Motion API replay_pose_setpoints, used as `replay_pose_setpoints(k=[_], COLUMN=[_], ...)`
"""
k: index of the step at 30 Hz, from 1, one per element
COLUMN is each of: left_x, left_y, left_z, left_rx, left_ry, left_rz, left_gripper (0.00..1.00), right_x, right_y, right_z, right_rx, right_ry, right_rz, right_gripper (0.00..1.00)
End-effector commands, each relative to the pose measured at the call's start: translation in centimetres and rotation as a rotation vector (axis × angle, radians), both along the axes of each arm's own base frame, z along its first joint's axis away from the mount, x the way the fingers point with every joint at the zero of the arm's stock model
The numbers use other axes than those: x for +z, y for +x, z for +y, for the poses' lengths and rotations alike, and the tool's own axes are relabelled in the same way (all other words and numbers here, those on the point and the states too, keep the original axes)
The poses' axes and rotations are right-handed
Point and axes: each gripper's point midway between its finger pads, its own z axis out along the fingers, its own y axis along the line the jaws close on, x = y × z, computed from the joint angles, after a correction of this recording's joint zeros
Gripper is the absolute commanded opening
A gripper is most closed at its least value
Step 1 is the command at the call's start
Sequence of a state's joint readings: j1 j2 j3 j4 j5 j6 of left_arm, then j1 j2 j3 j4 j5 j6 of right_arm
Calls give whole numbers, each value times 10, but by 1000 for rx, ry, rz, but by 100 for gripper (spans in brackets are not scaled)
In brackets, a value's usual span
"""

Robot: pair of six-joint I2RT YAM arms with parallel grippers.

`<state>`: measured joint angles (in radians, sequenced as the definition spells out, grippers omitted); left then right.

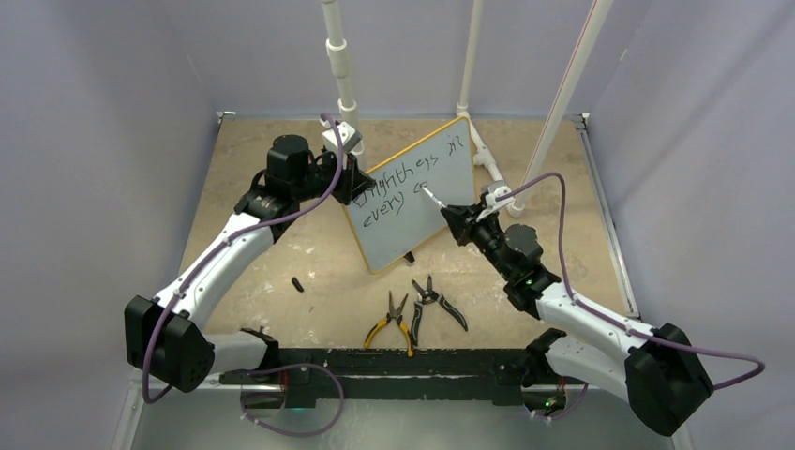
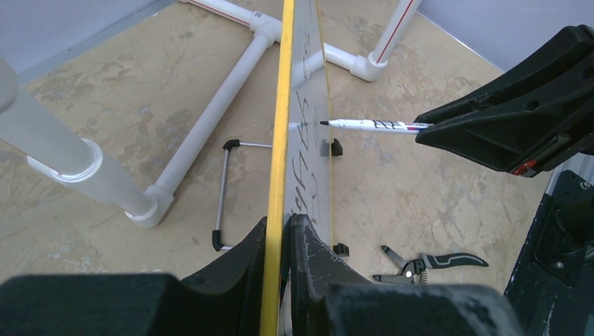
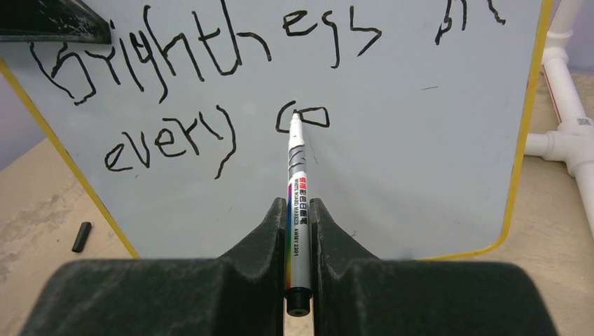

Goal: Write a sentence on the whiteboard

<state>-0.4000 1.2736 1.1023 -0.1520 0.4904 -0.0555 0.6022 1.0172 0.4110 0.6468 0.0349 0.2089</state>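
Note:
The whiteboard [image 1: 412,202], white with a yellow rim, stands tilted up at mid-table. My left gripper [image 2: 286,231] is shut on its yellow edge [image 2: 280,140], holding it from the left side [image 1: 352,183]. Black script on the board [image 3: 420,182] reads "Brightness in" over "every co", the sentence [image 3: 203,56]. My right gripper [image 3: 300,213] is shut on a white marker [image 3: 298,203], whose black tip touches the board at the "o" [image 3: 294,115]. In the left wrist view the marker [image 2: 371,125] points at the board face from the right. The top view shows the right gripper [image 1: 457,223] beside the board.
Two pliers, yellow-handled [image 1: 394,321] and grey-handled [image 1: 436,300], lie near the front. A black marker cap [image 1: 297,284] lies on the table to the left. White PVC pipes [image 1: 342,66] rise behind the board, with a joint [image 3: 571,140] at right.

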Motion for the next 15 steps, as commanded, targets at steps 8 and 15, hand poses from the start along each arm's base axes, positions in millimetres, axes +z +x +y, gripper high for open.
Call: replay_pose_setpoints(k=[8,15], left_x=[41,62], left_y=[15,30], left_z=[15,-1], left_rx=[82,82], left_ry=[14,35], left_rz=[-143,-170], left_gripper=[61,67], right_x=[25,30], right_y=[-9,-3], right_z=[0,-24], right_rx=[46,12], right_ry=[75,90], right_rz=[-40,-63], right_gripper=[0,0])
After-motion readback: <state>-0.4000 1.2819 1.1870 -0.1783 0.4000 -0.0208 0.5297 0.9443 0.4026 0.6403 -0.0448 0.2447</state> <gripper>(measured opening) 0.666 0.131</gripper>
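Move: The right hand still holds the marker, its tip by the "co" on the whiteboard, about 6 cm ahead, 5 cm left and 1 cm above the hand. The word "every" is some 13 cm left and 3 cm ahead, roughly level in height. The left fingers still hold the board's upper-left edge; the board's middle lies about 9 cm right of that hand, straight across and some 9 cm below. The left fingers open from nearly shut to about two-thirds and let go of the whiteboard's upper edge, the hand easing about 2 cm forward and slightly right-about to the left first, then rising about 3 cm along the edge. Meanwhile the right hand keeps its grip on the marker and draws it off the board beside the "co", rising about 2 cm while backing slightly, then swings some 1.5 cm right. ##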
